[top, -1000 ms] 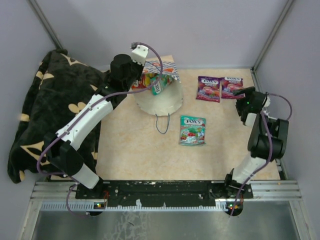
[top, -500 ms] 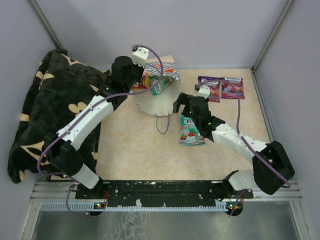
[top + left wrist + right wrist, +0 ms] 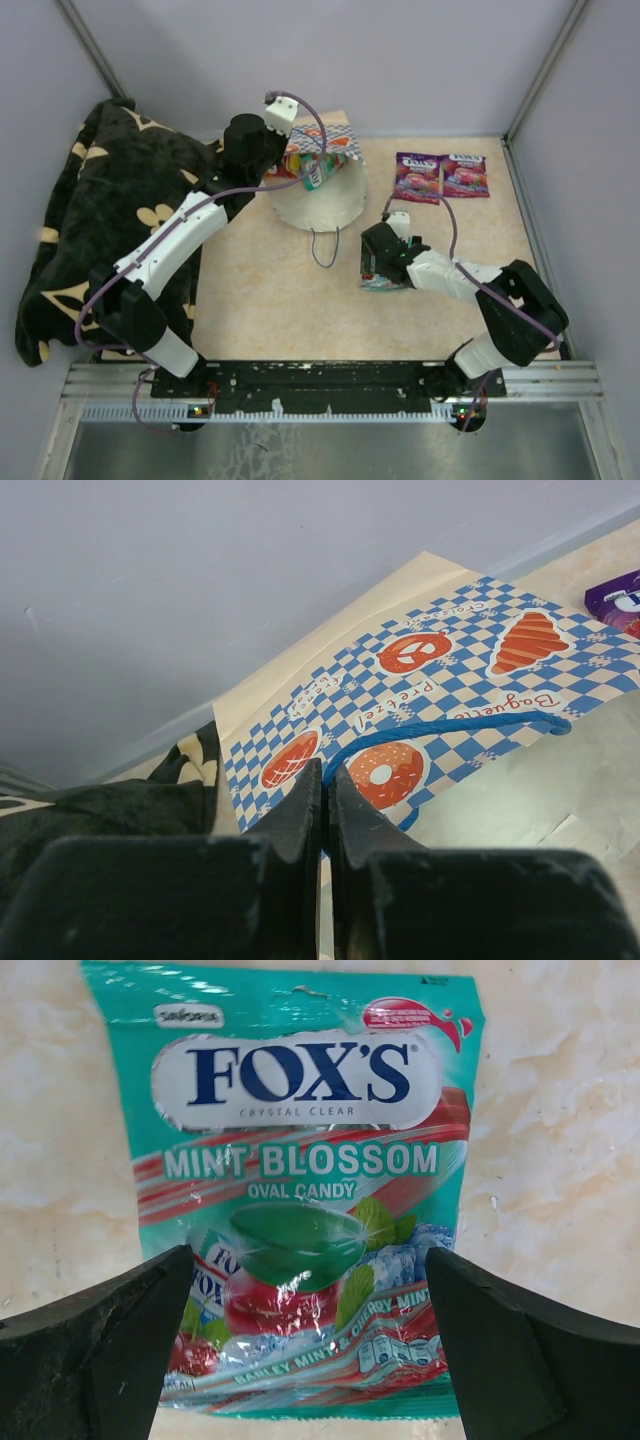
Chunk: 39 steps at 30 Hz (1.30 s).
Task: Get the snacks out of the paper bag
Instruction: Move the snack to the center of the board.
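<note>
The paper bag (image 3: 325, 200) lies tipped at the back of the table, its checkered band (image 3: 450, 670) raised. My left gripper (image 3: 290, 150) (image 3: 325, 780) is shut on its blue string handle (image 3: 440, 725). Colourful snacks (image 3: 308, 168) show in the bag's mouth. A teal mint packet (image 3: 385, 272) (image 3: 300, 1150) lies flat on the table. My right gripper (image 3: 378, 262) (image 3: 308, 1260) hovers just over its lower half, open, one finger on each side. Two purple packets (image 3: 418, 177) (image 3: 465, 175) lie at the back right.
A black floral blanket (image 3: 90, 230) is piled along the left side. The bag's second blue handle loop (image 3: 322, 250) trails onto the table in front of the bag. Grey walls close the back and the sides.
My right arm has swung from the far right side in to the table's middle and come down over the teal packet, still open. The left arm and the bag have stayed put.
</note>
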Each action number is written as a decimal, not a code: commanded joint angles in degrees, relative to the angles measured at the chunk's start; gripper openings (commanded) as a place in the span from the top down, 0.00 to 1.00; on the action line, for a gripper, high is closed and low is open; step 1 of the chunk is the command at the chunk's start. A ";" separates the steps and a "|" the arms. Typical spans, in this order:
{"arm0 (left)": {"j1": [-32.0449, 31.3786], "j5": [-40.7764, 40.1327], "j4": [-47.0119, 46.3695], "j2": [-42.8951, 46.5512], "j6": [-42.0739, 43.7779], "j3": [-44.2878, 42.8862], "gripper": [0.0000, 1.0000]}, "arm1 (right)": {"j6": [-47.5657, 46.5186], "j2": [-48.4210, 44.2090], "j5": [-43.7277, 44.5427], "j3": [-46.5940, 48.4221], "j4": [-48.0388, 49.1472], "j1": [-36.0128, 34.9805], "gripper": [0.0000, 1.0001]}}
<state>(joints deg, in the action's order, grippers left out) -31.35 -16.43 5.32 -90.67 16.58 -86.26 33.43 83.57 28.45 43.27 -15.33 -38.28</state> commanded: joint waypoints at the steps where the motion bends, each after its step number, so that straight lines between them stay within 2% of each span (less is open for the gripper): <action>1: 0.15 -0.49 -1.24 1.09 0.64 -0.30 0.95 | -0.34 1.40 -2.64 -0.80 -2.89 5.06 0.01; 5: 0.14 -0.91 -1.59 0.98 1.39 -0.94 0.95 | -2.04 -0.10 -2.70 -0.77 -5.81 10.59 0.01; 8: 0.15 -0.69 -1.94 0.67 1.62 -1.48 0.94 | -3.72 -2.03 -7.65 -0.47 -6.50 17.61 0.01; 10: 0.15 -0.27 -1.90 0.17 1.90 -2.11 0.94 | -6.03 -2.16 -11.02 2.16 -8.69 22.69 0.01; 12: 0.15 0.03 -1.87 -0.61 2.06 -3.22 0.94 | -8.88 -1.09 -10.19 5.33 -11.25 26.02 0.01; 14: 0.15 0.80 -1.93 -1.32 1.99 -4.00 0.94 | -11.24 1.15 -9.46 7.64 -12.13 29.70 0.01; 20: 0.15 2.51 -0.81 -3.53 2.11 -7.01 0.95 | -14.52 14.47 -17.55 14.10 -7.06 42.79 0.01; 25: 0.15 2.14 -0.78 -3.29 2.83 -7.06 0.94 | -13.13 18.89 -18.28 19.05 -5.80 44.24 0.02; 31: 0.17 1.16 -0.95 -3.19 3.04 -6.61 0.94 | -4.36 6.64 -14.80 18.85 -9.67 43.65 0.01; 33: 0.24 1.05 -1.10 -3.10 2.88 -6.52 0.94 | -0.12 1.20 -18.04 15.53 -8.44 43.10 0.01; 36: 0.24 1.42 -1.52 -3.26 2.25 -6.43 0.94 | 9.68 -5.43 -29.39 7.61 -3.13 41.63 0.01; 39: 0.19 1.97 -1.61 -3.43 1.42 -6.45 0.94 | 17.99 -10.16 -31.49 -0.36 4.37 37.09 0.01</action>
<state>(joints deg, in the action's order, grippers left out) -31.35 -14.83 5.10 -94.02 19.07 -91.26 37.74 78.63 4.54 50.61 -19.44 3.73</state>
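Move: The green mint snack lies flat under the right hand's open fingers, its middle about 2 cm ahead and 2 cm below. Two purple snacks lie beyond: the nearer one some 23 cm ahead and 8 cm right, the farther one 23 cm ahead and 20 cm right. The paper bag stands roughly 20 cm ahead and 17 cm left. From the left hand the green snack is about 18 cm back, 21 cm right and 31 cm below. The green snack is taken rightwards by the right hand with its fingers wide open: after sinking about 1 cm onto the snack, the hand sweeps some 20 cm right, then also 10 cm forward, turning clockwise, before drawing back, left and up clear of it. The left hand keeps the blue handle pinched, shifting slightly up, forward and right. ##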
